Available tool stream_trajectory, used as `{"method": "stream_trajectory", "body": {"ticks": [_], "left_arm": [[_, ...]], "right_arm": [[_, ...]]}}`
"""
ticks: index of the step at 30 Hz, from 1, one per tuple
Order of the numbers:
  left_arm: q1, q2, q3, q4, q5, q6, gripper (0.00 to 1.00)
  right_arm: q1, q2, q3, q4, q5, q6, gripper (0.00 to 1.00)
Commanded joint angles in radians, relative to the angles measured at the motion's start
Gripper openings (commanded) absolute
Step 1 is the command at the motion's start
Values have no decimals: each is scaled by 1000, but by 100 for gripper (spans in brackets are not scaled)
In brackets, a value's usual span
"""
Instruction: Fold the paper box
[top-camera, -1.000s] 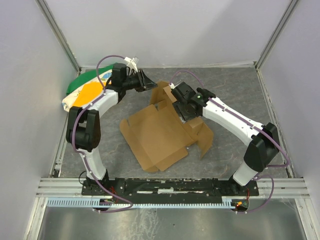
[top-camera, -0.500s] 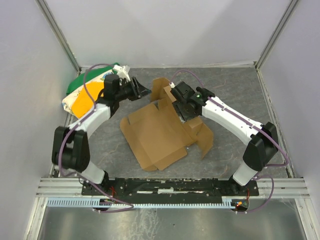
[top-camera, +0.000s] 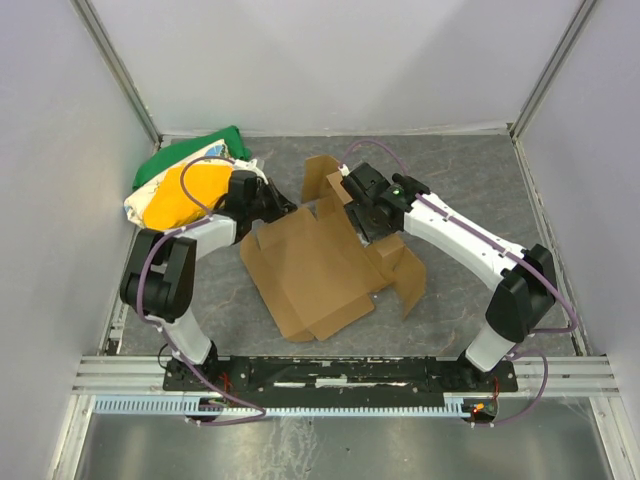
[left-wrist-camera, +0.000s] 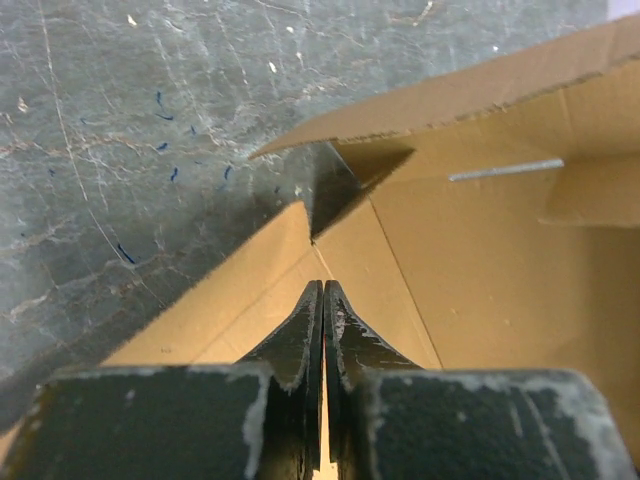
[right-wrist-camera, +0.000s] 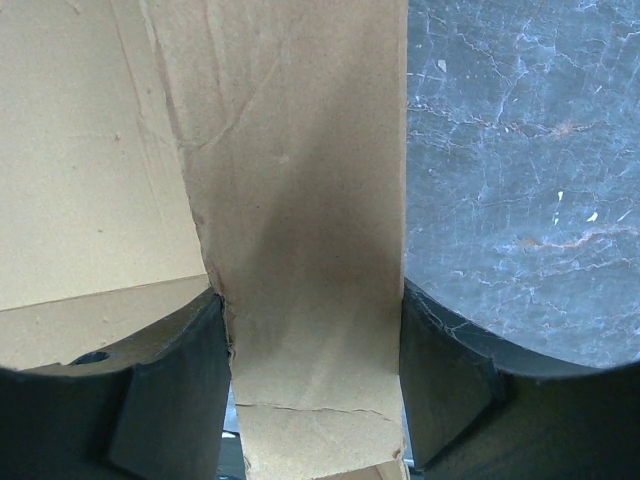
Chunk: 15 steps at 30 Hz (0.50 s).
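The paper box (top-camera: 310, 268) is a flat brown die-cut sheet in the middle of the table, with one flap (top-camera: 320, 180) standing up at the back. My left gripper (top-camera: 283, 211) is shut, low over the sheet's far-left corner; in the left wrist view its tips (left-wrist-camera: 323, 288) meet just above the cardboard (left-wrist-camera: 480, 260), with nothing between them. My right gripper (top-camera: 362, 218) is at the sheet's far-right side. In the right wrist view its fingers (right-wrist-camera: 170, 380) press both edges of a cardboard strip (right-wrist-camera: 300, 200).
A green, yellow and white cloth bundle (top-camera: 185, 180) lies at the back left, just behind my left arm. Pale walls enclose the grey table (top-camera: 460, 180) on three sides. A metal rail (top-camera: 320, 375) runs along the near edge.
My left arm has swung from beside the cloth bundle down to the sheet's far-left corner, and its gripper has shut. The right gripper has kept its hold.
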Motion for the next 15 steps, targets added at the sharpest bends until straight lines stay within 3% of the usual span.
{"method": "stream_trajectory", "body": {"ticks": [1, 15], "left_arm": [[-10, 49, 92, -51, -74, 48, 3], [-64, 238, 128, -92, -170, 52, 3]], "right_arm": [[5, 18, -1, -53, -57, 28, 37], [7, 21, -2, -49, -68, 23, 37]]}}
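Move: Almost straight beneath the shut left fingers, some 9 cm down and about 2 cm to their left, lies the far flap of the box's big panel. The raised flap stands roughly 7 cm farther out and 6 cm right of that hand; the folded side wall held by the right gripper is about 16 cm right and 2 cm back, the yellow cloth 23 cm left and 5 cm out. From the right hand the far flap lies about 18 cm left, 9 cm ahead and 14 cm below. Sinking about 7 cm almost straight down onto the far flap near its crease, the left hand gathers speed as it drops, its shut fingers tipping some 10 degrees farther downward; they end close over the cardboard, contact not clearly visible. The right hand stays put and keeps the folded side wall between its fingers. ##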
